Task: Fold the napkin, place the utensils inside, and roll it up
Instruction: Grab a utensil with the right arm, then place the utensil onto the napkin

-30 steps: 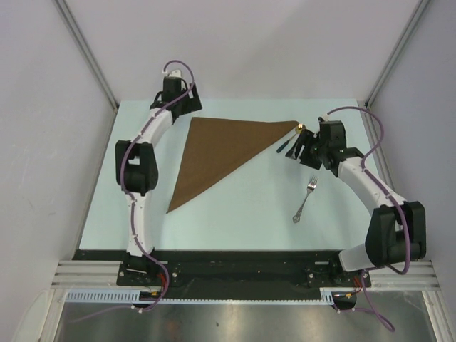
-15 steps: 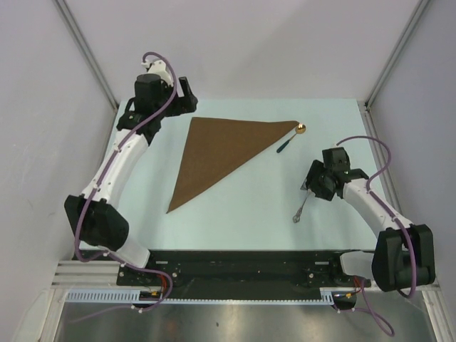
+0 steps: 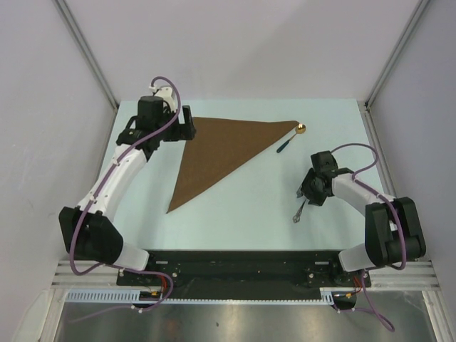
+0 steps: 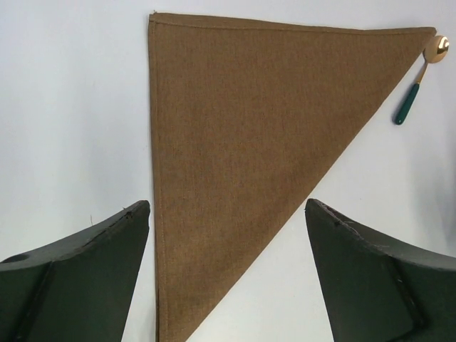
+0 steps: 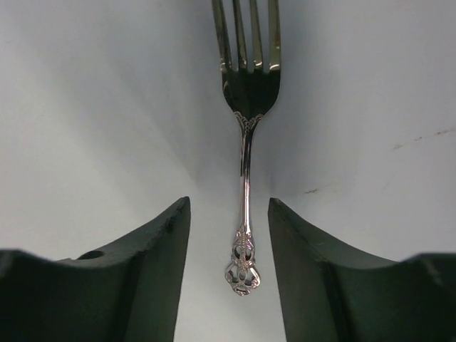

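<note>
The brown napkin (image 3: 221, 153) (image 4: 235, 142) lies flat on the table, folded into a triangle. A green-handled spoon (image 3: 286, 144) (image 4: 412, 96) with a gold bowl rests at its far right tip. The silver fork (image 3: 299, 212) (image 5: 246, 171) lies at the right, tines pointing away. My right gripper (image 3: 308, 194) (image 5: 229, 203) is low over the fork. It is open, with a jaw on either side of the ornate handle end and a gap on both sides. My left gripper (image 3: 187, 125) (image 4: 228, 206) hovers wide open above the napkin's left edge, holding nothing.
The pale table (image 3: 235, 214) ends at a black rail (image 3: 242, 260) near the arm bases. Grey walls and slanted metal posts (image 3: 85, 53) (image 3: 399, 50) close in the left, back and right sides.
My right gripper left the spoon area, came toward the near side to the fork and dropped around its handle, jaws narrowing. The left arm swung out and back toward the napkin's left corner.
</note>
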You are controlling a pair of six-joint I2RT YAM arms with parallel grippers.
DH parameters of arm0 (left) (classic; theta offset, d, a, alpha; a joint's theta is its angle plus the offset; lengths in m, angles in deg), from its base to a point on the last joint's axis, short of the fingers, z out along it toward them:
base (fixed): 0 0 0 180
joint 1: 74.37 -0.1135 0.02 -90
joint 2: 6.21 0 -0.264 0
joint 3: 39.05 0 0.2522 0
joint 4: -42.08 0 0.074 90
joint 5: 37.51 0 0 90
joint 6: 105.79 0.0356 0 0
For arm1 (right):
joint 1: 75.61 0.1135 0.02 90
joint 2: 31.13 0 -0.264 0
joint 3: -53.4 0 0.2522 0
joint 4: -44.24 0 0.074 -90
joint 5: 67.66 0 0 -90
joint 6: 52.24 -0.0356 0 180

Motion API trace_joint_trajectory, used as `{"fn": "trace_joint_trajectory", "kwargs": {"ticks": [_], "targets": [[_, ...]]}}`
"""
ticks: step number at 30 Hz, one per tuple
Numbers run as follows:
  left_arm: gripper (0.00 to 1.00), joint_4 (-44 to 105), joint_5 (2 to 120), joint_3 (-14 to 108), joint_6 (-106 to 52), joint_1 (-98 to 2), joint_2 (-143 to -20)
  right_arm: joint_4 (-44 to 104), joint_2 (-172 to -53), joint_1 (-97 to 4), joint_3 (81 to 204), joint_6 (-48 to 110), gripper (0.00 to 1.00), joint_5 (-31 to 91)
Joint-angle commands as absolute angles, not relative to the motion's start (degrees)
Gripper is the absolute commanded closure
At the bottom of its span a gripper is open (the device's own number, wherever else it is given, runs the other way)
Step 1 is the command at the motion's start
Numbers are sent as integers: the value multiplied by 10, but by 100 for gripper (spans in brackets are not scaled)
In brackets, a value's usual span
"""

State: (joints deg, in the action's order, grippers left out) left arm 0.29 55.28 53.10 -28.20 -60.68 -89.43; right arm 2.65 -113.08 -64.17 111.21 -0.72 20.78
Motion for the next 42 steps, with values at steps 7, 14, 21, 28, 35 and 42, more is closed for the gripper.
{"fn": "trace_joint_trajectory", "kwargs": {"ticks": [7,14,21,28,35,42], "targets": [[5,19,565,521,-274,-608,-843,31,-1171,-633,1115,-47,61,133],[4,22,580,519,-279,-609,-840,39,-1211,-633,1122,-43,100,130],[4,25,587,516,-286,-612,-841,34,-1203,-576,1184,-89,100,177],[4,28,599,514,-292,-616,-843,116,-1259,-488,1313,-167,100,167],[4,28,597,513,-293,-626,-844,214,-1412,-456,1457,-235,100,195],[4,27,593,513,-293,-631,-846,290,-1541,-434,1578,-296,100,217]]}}
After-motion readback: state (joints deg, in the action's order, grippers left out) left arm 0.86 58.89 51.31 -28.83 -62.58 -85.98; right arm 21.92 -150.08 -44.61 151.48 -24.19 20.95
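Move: The fork lies nearly under the right hand on the white table, its middle about 2 cm ahead, 1 cm to the right and 2 cm below, tines pointing forward. At the same level, the spoon is roughly 21 cm ahead and 4 cm left of this hand, and the folded napkin's middle some 18 cm ahead and 33 cm left. From the left hand the fork lies around 11 cm back, 47 cm right and 23 cm below. The fork's handle is pinched as the right hand sinks about 1.5 cm and its half-open fingers shut on it. Then the hand lifts and carries the fork left and forward, roughly 30 cm in all, to over the napkin's slanted edge, easing down a little at the end while the wrist tilts some 25 degrees, raising its left side and swinging the fingertips forward. ##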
